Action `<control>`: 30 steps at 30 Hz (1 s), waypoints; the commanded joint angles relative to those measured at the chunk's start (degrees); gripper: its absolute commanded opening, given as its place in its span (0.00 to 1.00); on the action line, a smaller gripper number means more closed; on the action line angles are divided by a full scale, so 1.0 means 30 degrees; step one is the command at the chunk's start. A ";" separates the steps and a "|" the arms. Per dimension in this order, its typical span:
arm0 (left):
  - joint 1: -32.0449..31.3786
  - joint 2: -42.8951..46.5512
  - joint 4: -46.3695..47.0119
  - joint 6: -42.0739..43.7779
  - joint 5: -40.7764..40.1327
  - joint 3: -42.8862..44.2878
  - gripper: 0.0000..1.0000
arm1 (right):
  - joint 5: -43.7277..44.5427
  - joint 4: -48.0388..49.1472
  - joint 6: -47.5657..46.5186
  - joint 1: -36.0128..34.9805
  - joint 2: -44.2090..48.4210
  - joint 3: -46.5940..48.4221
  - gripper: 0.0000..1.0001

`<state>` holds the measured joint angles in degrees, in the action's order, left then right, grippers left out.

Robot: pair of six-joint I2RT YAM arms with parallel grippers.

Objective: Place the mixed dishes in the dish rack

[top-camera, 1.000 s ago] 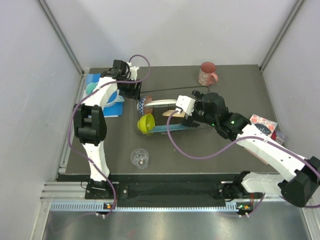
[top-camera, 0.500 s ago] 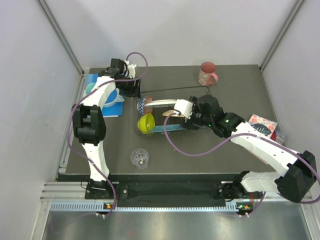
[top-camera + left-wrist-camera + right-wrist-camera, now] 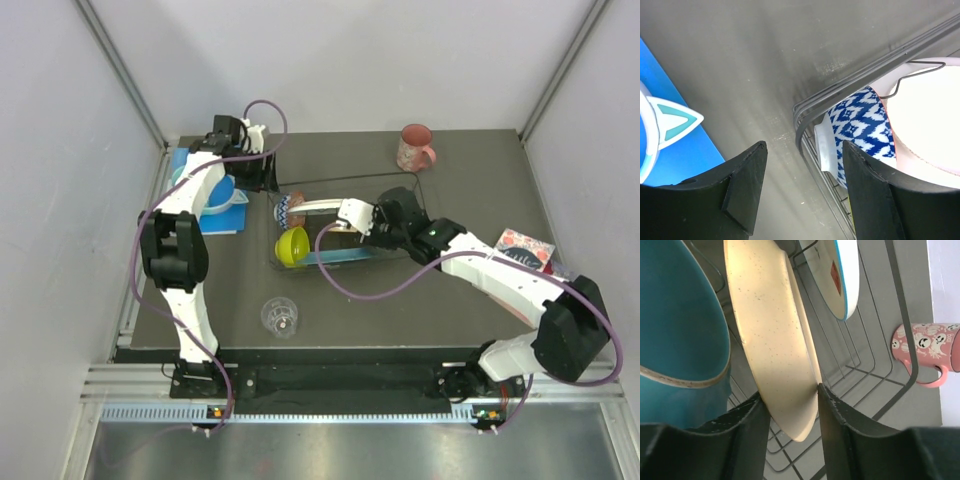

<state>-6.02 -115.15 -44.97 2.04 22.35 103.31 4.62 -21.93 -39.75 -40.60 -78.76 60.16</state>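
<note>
The black wire dish rack holds the lime-green bowl, a patterned bowl that is blue and white outside, the teal plate and the white plate. My right gripper is down inside the rack, shut on the rim of the cream plate, which stands on edge between the teal plate and the white plate with red shapes. My left gripper is open and empty, above the table at the rack's left corner, next to the patterned bowl. The pink mug and the clear glass stand on the table.
Teal cat-ear headphones lie on a blue sheet at the table's left edge, just behind my left gripper. A printed card lies at the right edge. The mug also shows beyond the rack wire in the right wrist view.
My right gripper has moved left, further along the rack, with the cream plate. My left gripper has shifted slightly left and back, staying open.
</note>
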 commanded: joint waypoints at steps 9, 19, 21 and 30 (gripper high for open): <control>0.0425 0.1002 0.0811 -0.0330 0.0431 0.0340 0.66 | -0.0428 0.0865 -0.1134 0.0145 -0.0318 0.2679 0.06; 0.0454 0.1090 0.0927 -0.0212 0.0197 0.0165 0.66 | 0.0010 0.1041 -0.2131 -0.1670 -0.1283 0.3033 0.02; 0.0454 0.1119 0.0957 -0.0241 0.0226 0.0135 0.65 | 0.0361 0.1188 -0.2307 -0.2226 -0.1460 0.2945 0.01; 0.0454 0.1265 0.1016 -0.0300 0.0226 0.0105 0.65 | 0.0861 0.1247 -0.2161 -0.5097 -0.2807 0.3733 0.00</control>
<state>-4.95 -115.11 -43.92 1.41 22.65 103.28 13.10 -17.91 -48.42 -51.57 -84.71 68.93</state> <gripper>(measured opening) 0.654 0.091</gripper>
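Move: The floral plate stands on edge in the rack with its near-right rim between the open right fingers, its middle about 9 cm left and 3 cm below. The white plate stands some 4 cm ahead of its middle and the teal plate about 4 cm nearer the robot, its middle 5 cm left of the hand; the lime bowl is about 15 cm left and 2 cm back. From the left hand, the floral plate's middle lies roughly 11 cm right and 11 cm back. Right fingers pinch the floral plate's rim, rising 3 cm forward and up, then carry it about 7 cm left. ##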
